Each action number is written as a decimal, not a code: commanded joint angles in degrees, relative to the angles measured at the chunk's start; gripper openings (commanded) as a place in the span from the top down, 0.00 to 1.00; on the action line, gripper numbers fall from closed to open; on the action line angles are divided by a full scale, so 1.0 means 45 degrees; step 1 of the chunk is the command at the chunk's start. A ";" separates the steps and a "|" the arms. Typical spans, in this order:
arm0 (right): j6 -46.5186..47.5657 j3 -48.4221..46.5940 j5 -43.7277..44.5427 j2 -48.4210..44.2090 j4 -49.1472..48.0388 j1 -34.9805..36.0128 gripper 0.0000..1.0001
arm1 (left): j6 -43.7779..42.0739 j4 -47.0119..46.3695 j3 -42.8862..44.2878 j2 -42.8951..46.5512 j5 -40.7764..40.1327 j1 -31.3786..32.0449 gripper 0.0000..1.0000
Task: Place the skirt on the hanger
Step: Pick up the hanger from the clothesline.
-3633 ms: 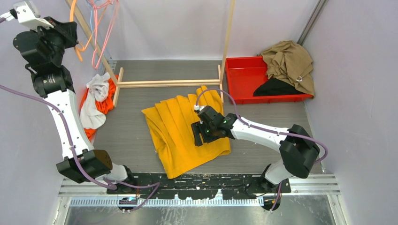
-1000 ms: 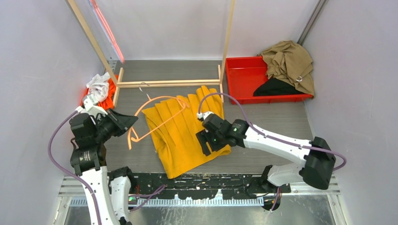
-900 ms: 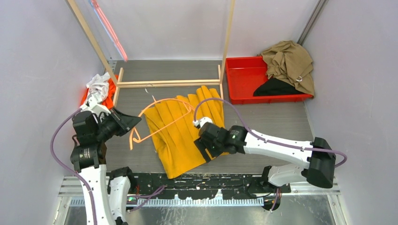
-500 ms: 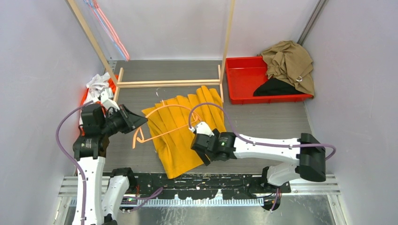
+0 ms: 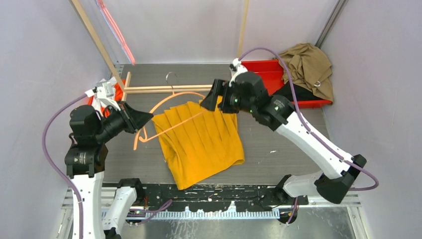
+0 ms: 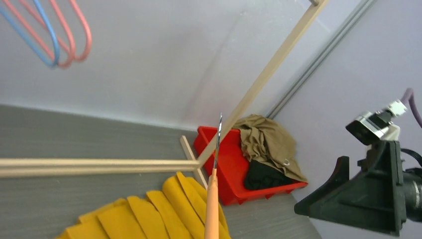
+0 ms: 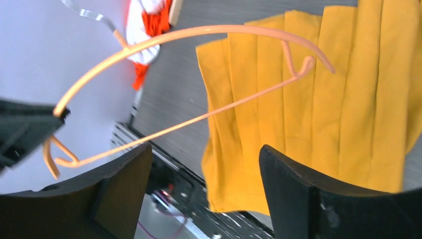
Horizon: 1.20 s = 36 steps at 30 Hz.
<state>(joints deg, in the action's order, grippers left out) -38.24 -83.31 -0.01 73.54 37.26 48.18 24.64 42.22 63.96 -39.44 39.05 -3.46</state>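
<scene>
The yellow pleated skirt (image 5: 201, 142) lies flat on the grey table, also seen in the right wrist view (image 7: 328, 99). An orange hanger (image 5: 171, 107) with a metal hook (image 5: 171, 77) hovers tilted over the skirt's left and far edge. My left gripper (image 5: 135, 119) is shut on the hanger's left end. In the left wrist view the hanger's neck (image 6: 213, 204) runs up from the bottom edge and my own fingers are out of frame. My right gripper (image 5: 213, 95) is raised above the skirt's far edge, beside the hanger, open and empty (image 7: 204, 199).
A red bin (image 5: 259, 82) with tan and black clothes (image 5: 306, 62) stands at the back right. A wooden rack frame (image 5: 169, 88) crosses behind the skirt. White and orange clothes (image 5: 107, 92) lie at the left. Pink and blue hangers (image 6: 50, 35) hang on the rack.
My right arm lifted off the skirt and swung up to its far edge, jaws widening. My left arm carried the hanger from the rack down and over the skirt.
</scene>
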 commanded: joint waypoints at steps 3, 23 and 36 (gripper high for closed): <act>-0.2649 -0.2327 -0.3210 0.1561 -0.0656 -0.1068 0.17 | -0.2143 -0.1616 0.1112 -0.0487 -0.1284 0.0171 1.00; -0.4334 -0.4532 -0.3352 0.3556 -0.1103 -0.1104 0.20 | -0.5580 -0.5005 0.0458 -0.1965 -0.8147 0.5689 1.00; -0.3763 -0.5762 -0.3720 0.5181 0.0228 -0.1900 0.20 | -1.0777 -0.8323 -0.0462 -0.3327 -1.6864 1.3094 1.00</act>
<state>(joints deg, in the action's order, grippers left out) -56.75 -106.72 -15.40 96.44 36.53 40.60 -14.70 18.35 61.73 -54.87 -23.38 50.54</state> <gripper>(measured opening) 0.801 0.105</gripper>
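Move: The left hand holds the orange hanger by its left shoulder; the hanger's neck is some 7 cm ahead of that hand, 8 cm to its right and slightly higher. The open right gripper waits about 5 cm ahead of the left hand, 19 cm to its right, roughly level. From the right hand the neck is about 12 cm left and 2 cm ahead. Some 31 cm below the right hand lies the skirt, 6 cm back and 4 cm left; the rack's floor bar is about 15 cm ahead, 12 cm left. Forward and then to its right, around 7 and 9 cm, the left hand carries the hanger towards the right gripper, rolling about 55 degrees around its own fingers (left side rising) with its grip kept. Meanwhile the right hand goes left and forward, a little up, pauses, then reaches further forward, its fingers staying wide open to take the hanger's upper arm between them near the neck. ##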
